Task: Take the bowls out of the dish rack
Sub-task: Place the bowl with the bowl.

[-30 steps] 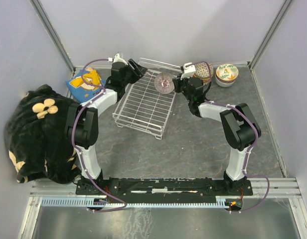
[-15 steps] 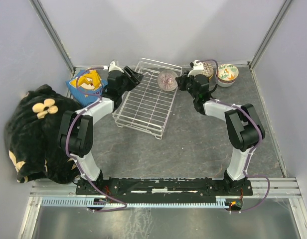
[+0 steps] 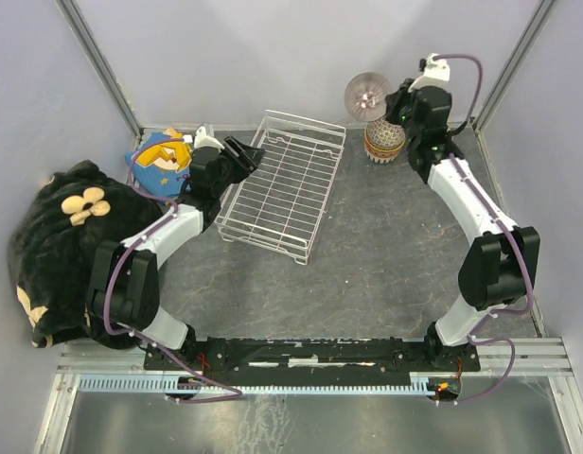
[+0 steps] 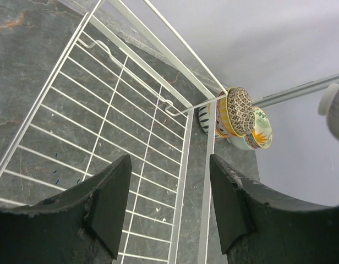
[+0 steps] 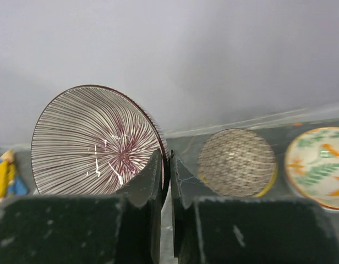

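The white wire dish rack (image 3: 282, 184) lies at the middle of the table with no bowl in it; its grid (image 4: 103, 110) fills the left wrist view. My right gripper (image 3: 394, 106) is raised at the back right, shut on the rim of a purple-striped bowl (image 3: 363, 94) that it holds on edge in the air (image 5: 95, 143). Below it stands a stack of bowls (image 3: 384, 140), topped by a net-patterned one (image 5: 235, 162). A green-and-orange bowl (image 5: 318, 165) sits beside the stack. My left gripper (image 3: 246, 154) hovers open at the rack's far left edge, with nothing between its fingers.
A black plush with cream flowers (image 3: 69, 246) lies at the left. A blue-and-yellow item (image 3: 159, 156) sits behind the left arm. Grey walls and metal posts close the back and sides, and the stack stands close to the back wall.
My right gripper has lifted the striped bowl from the rack's far end up and to the right, above the stack. The left arm has drawn back slightly to the left.
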Robot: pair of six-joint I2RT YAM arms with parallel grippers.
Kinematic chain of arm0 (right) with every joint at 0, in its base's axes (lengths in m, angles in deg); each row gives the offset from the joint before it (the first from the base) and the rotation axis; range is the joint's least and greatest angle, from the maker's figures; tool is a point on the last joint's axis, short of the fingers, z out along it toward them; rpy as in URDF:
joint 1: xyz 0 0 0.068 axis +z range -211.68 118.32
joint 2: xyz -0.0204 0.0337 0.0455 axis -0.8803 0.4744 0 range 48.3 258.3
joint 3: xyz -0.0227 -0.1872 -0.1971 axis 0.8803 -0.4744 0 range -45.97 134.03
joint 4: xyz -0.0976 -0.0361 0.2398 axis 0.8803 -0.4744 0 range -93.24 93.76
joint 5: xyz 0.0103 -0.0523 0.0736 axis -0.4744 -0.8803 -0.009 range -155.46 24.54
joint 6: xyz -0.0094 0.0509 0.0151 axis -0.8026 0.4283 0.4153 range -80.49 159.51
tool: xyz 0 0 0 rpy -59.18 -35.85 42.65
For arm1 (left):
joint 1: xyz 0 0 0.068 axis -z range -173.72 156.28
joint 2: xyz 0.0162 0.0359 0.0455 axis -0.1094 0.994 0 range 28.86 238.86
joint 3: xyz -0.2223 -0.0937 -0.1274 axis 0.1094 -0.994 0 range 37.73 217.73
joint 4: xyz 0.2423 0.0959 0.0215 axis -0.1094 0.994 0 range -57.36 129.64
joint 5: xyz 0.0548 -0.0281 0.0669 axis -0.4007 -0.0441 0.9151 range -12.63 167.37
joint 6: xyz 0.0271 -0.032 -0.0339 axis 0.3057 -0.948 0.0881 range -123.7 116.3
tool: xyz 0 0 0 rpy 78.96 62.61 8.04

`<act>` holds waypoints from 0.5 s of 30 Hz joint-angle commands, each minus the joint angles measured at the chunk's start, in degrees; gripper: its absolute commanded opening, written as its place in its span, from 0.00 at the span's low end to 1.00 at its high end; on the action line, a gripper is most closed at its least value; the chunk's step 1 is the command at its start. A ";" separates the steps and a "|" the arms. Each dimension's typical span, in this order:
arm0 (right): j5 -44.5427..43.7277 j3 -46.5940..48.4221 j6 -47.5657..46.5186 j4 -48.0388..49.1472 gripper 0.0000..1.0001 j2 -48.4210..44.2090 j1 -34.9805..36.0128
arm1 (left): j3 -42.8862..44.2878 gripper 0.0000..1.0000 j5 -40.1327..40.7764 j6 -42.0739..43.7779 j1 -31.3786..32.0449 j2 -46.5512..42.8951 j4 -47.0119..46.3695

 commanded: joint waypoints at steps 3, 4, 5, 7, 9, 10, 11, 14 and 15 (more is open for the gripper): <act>-8.01 11.39 -2.06 -14.40 0.01 0.77 -4.82 | -3.43 0.66 2.43 2.55 -0.21 -6.62 -1.06; -8.30 12.76 -2.15 -15.91 0.01 2.02 -5.96 | -3.83 0.68 2.76 2.84 -0.22 -7.46 -0.92; -8.24 13.99 -1.87 -17.34 0.01 3.07 -7.06 | -4.14 0.69 3.09 3.08 -0.15 -8.06 -0.63; -7.37 16.57 -1.37 -20.25 0.01 5.05 -9.64 | -4.65 0.74 4.11 3.41 -0.19 -9.27 -0.18; -6.25 18.57 -0.83 -22.47 0.01 6.87 -11.95 | -5.38 0.82 5.27 3.65 -0.10 -10.55 0.04; -5.53 19.42 -0.64 -23.34 0.01 7.79 -13.06 | -5.62 0.95 5.72 3.61 -0.10 -10.99 0.18; -5.13 20.17 -0.61 -24.31 0.01 8.60 -13.98 | -5.61 0.99 5.98 3.65 -0.10 -11.31 0.40; -4.81 21.45 -0.10 -24.75 0.01 11.17 -16.78 | -5.21 0.99 6.04 4.04 -0.10 -11.51 1.31; -4.47 22.37 0.07 -25.38 0.01 12.30 -17.59 | -4.60 0.99 6.14 4.15 -0.09 -11.35 2.12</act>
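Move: My right hand still holds the striped bowl by its rim. The flower-patterned bowl on the far right stack lies about 11 cm ahead of it, 20 cm to its right and some 26 cm below. The dotted bowl's stack is roughly 12 cm ahead and 8 cm right, about as far below; the empty rack is some 20 cm left and 3 cm back, 28 cm below. From my left hand, the flower-patterned bowl is about 19 cm ahead, 50 cm right and 15 cm lower. I sweep the striped bowl about 16 cm to the right, past the dotted stack towards the flower-patterned bowl, first rising slightly, then sinking to end some 5 cm lower. My right fingers keep their pinch on its rim as the wrist swings clockwise and tips down, each by about 20 degrees. My empty left hand eases back, left and up from the rack while its fingers open wide. ##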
